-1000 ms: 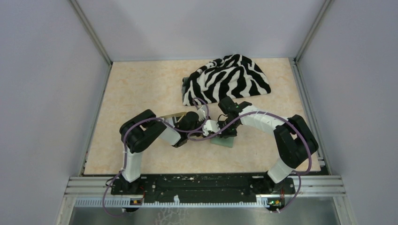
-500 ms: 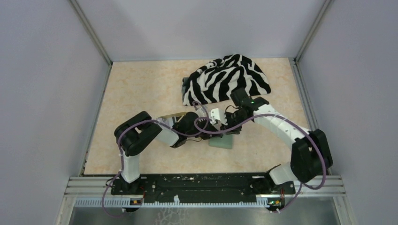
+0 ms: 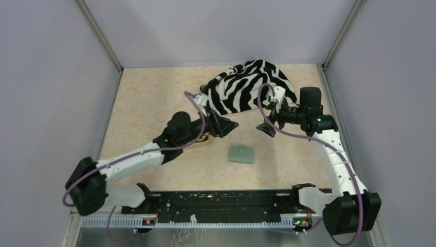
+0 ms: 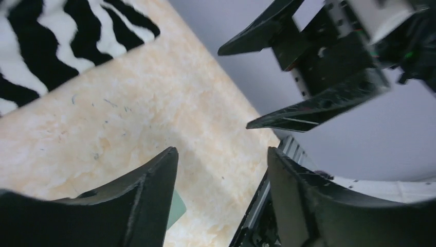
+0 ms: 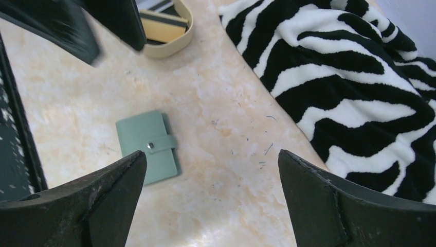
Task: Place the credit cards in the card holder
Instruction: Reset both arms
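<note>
The sage-green card holder (image 3: 241, 154) lies flat on the table, folded shut with its snap strap across it (image 5: 146, 145). Nothing touches it. A corner of the card holder (image 4: 177, 211) shows beside my left finger. My left gripper (image 3: 225, 125) (image 4: 222, 152) hovers up and left of it, open and holding nothing. My right gripper (image 3: 268, 128) (image 5: 212, 154) hovers up and right of it, open wide and holding nothing. Credit cards lie in the tan tray (image 5: 181, 40): a yellow-orange card (image 5: 163, 32) and a dark striped card (image 5: 154, 6).
The zebra-striped cloth (image 3: 252, 86) is heaped at the back of the table, just behind both grippers. My left arm covers most of the tan tray in the top view. Grey walls close in the left, right and back sides.
Both grippers were down together at the card holder; they have lifted off and moved apart, left and right, and both have opened. The card holder stays on the table, closed.
</note>
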Robot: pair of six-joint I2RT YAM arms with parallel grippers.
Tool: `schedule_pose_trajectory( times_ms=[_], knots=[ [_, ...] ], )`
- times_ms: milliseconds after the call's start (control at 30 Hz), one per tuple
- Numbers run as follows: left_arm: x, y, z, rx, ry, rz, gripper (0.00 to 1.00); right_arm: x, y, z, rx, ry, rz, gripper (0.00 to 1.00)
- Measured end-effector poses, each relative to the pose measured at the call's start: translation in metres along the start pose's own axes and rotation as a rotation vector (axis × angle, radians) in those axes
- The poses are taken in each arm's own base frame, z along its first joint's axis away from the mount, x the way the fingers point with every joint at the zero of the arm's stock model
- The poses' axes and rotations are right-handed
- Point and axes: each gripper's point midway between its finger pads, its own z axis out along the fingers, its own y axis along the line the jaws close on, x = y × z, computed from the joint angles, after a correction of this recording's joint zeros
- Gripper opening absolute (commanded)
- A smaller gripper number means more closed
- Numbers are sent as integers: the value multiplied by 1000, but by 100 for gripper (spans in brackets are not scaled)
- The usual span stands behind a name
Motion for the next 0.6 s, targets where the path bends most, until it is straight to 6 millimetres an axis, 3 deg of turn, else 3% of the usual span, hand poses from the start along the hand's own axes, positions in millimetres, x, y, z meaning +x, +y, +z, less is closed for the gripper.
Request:
schedule_pose_trajectory(
  times_ms=[33,67,300,433,600],
  knots=[
    [-13,-6,-11,3,-46,23,96,-2,-2,-3,8,-17,39,98],
    [-24,-10,-25,-2,-92,50,98,-5,-4,-6,13,-32,85,98],
    [-62,-19,-128,-17,-377,96,98,-46,-24,-32,49,-139,253,98],
    [-80,-29,-162,-14,-467,85,98,-67,-24,-41,69,-194,307,98],
    [-94,-33,-184,-83,-459,78,98,-94,-20,-56,79,-236,305,98]
  ],
)
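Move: The closed card holder lies some 7 cm to the left hand's right, 4 cm back and 22 cm below; the card tray is about 13 cm left, 4 cm ahead and equally far down. The zebra cloth spreads out around 26 cm ahead of the left hand and 11 cm right. From the right hand, the card holder lies about 8 cm left, 7 cm back and 20 cm below. The left hand, fingers opening wide, swings 17 cm left and rises; the open right hand climbs about 11 cm. ##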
